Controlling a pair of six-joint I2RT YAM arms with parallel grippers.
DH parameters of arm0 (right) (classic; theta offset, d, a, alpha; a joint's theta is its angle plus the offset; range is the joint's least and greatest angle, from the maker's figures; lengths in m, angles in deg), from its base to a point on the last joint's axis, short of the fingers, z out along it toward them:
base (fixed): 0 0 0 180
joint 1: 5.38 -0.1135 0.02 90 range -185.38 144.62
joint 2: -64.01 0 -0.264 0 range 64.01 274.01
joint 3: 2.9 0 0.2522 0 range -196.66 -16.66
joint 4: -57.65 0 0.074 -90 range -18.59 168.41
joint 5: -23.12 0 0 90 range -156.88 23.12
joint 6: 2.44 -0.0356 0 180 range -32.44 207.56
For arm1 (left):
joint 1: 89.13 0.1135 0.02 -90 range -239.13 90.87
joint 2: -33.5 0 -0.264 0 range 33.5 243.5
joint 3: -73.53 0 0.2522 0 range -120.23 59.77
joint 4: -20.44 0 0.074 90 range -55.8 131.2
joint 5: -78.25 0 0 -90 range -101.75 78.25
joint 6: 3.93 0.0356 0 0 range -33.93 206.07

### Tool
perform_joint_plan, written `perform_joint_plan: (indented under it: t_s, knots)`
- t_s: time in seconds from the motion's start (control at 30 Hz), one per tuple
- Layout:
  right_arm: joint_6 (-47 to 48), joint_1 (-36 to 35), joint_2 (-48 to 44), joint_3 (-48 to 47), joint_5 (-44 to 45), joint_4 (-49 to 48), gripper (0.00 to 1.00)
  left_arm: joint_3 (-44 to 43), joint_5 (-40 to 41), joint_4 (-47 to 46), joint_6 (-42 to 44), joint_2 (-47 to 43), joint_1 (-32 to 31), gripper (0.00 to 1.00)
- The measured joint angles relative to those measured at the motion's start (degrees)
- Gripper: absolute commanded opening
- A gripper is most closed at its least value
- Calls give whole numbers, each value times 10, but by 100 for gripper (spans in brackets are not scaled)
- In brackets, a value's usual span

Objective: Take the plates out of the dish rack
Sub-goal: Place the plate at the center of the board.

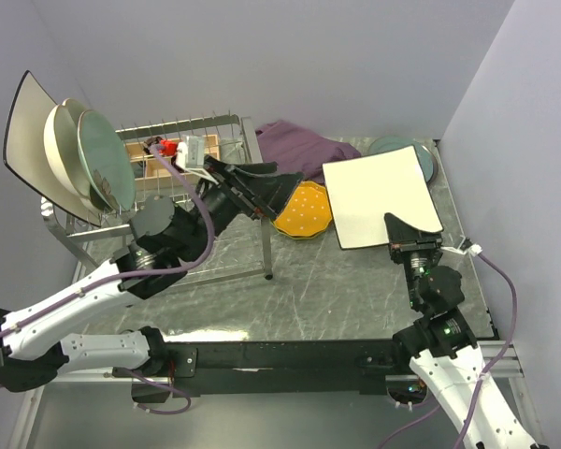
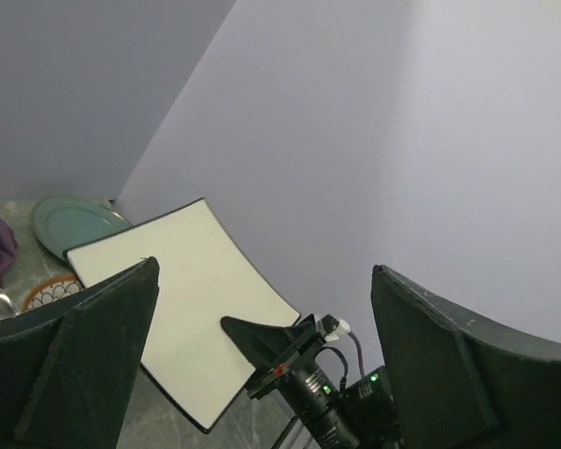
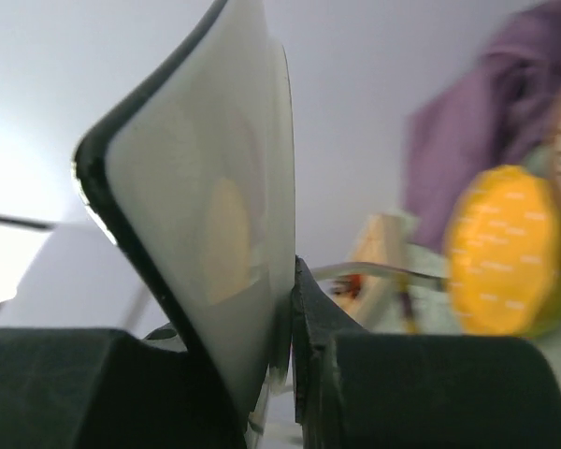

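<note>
The dish rack (image 1: 182,126) stands at the left. In it, upright, are a white square plate (image 1: 23,131) with a dark rim, a cream round plate (image 1: 64,145) and a teal-green plate (image 1: 107,161). My right gripper (image 1: 404,229) (image 3: 290,281) is shut on the near corner of another white square plate (image 1: 379,196) (image 3: 215,206) (image 2: 187,299) at the right. My left gripper (image 1: 262,192) (image 2: 262,360) hangs wide open and holds nothing, just left of the orange dotted plate (image 1: 304,210) (image 3: 500,248) that lies on the table.
A purple cloth (image 1: 299,145) is bunched at the back. A teal plate (image 1: 402,148) (image 2: 70,224) lies at the back right, partly under the held square plate. A small wooden box (image 1: 220,150) sits in the rack. Walls close in on three sides.
</note>
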Motion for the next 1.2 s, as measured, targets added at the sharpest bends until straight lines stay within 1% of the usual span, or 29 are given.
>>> perform_joint_plan:
  t_s: [0.17,0.27,0.33,0.4,0.5,0.67,0.87,1.07,1.2]
  knots:
    - [9,0,12,1,24,89,0,-7,0,28,24,-21,0,99]
    - [12,0,2,1,21,142,0,-8,-3,48,37,-33,0,99]
    - [32,0,-8,2,9,170,0,-8,-8,62,44,-42,0,100]
    - [67,0,-18,2,-16,193,0,-8,-15,77,52,-53,0,99]
    - [134,0,-30,2,-76,229,0,-1,-24,94,63,-80,0,99]
    - [193,0,-62,7,-158,298,0,38,-28,99,71,-147,0,99]
    - [216,0,-122,61,-233,346,0,81,-28,98,70,-202,0,99]
    - [224,0,-128,89,-299,385,0,116,-27,103,63,-221,0,99]
    - [223,0,-130,108,-323,388,0,140,-22,103,62,-239,0,99]
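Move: The spot for the square plate, near the front middle of the board, is some 11 cm left of the right hand, 3 cm back and about 28 cm below. At that same depth lie the flower-patterned plate, roughly 22 cm ahead and 3 cm right, and the yellow plate, 23 cm ahead and 17 cm left. From the left hand the spot is around 12 cm right, 1 cm ahead and 48 cm below. Still pinching the square plate by its edge, the right hand sinks about 21 cm towards the board's front middle, at first almost straight down, then also drawing back and left while it swings some 35 degrees counter-clockwise, tips its fingers down and lowers its left side. The empty left hand, already open, withdraws left and back from the plate towards the front of the rack, then dips a little. ##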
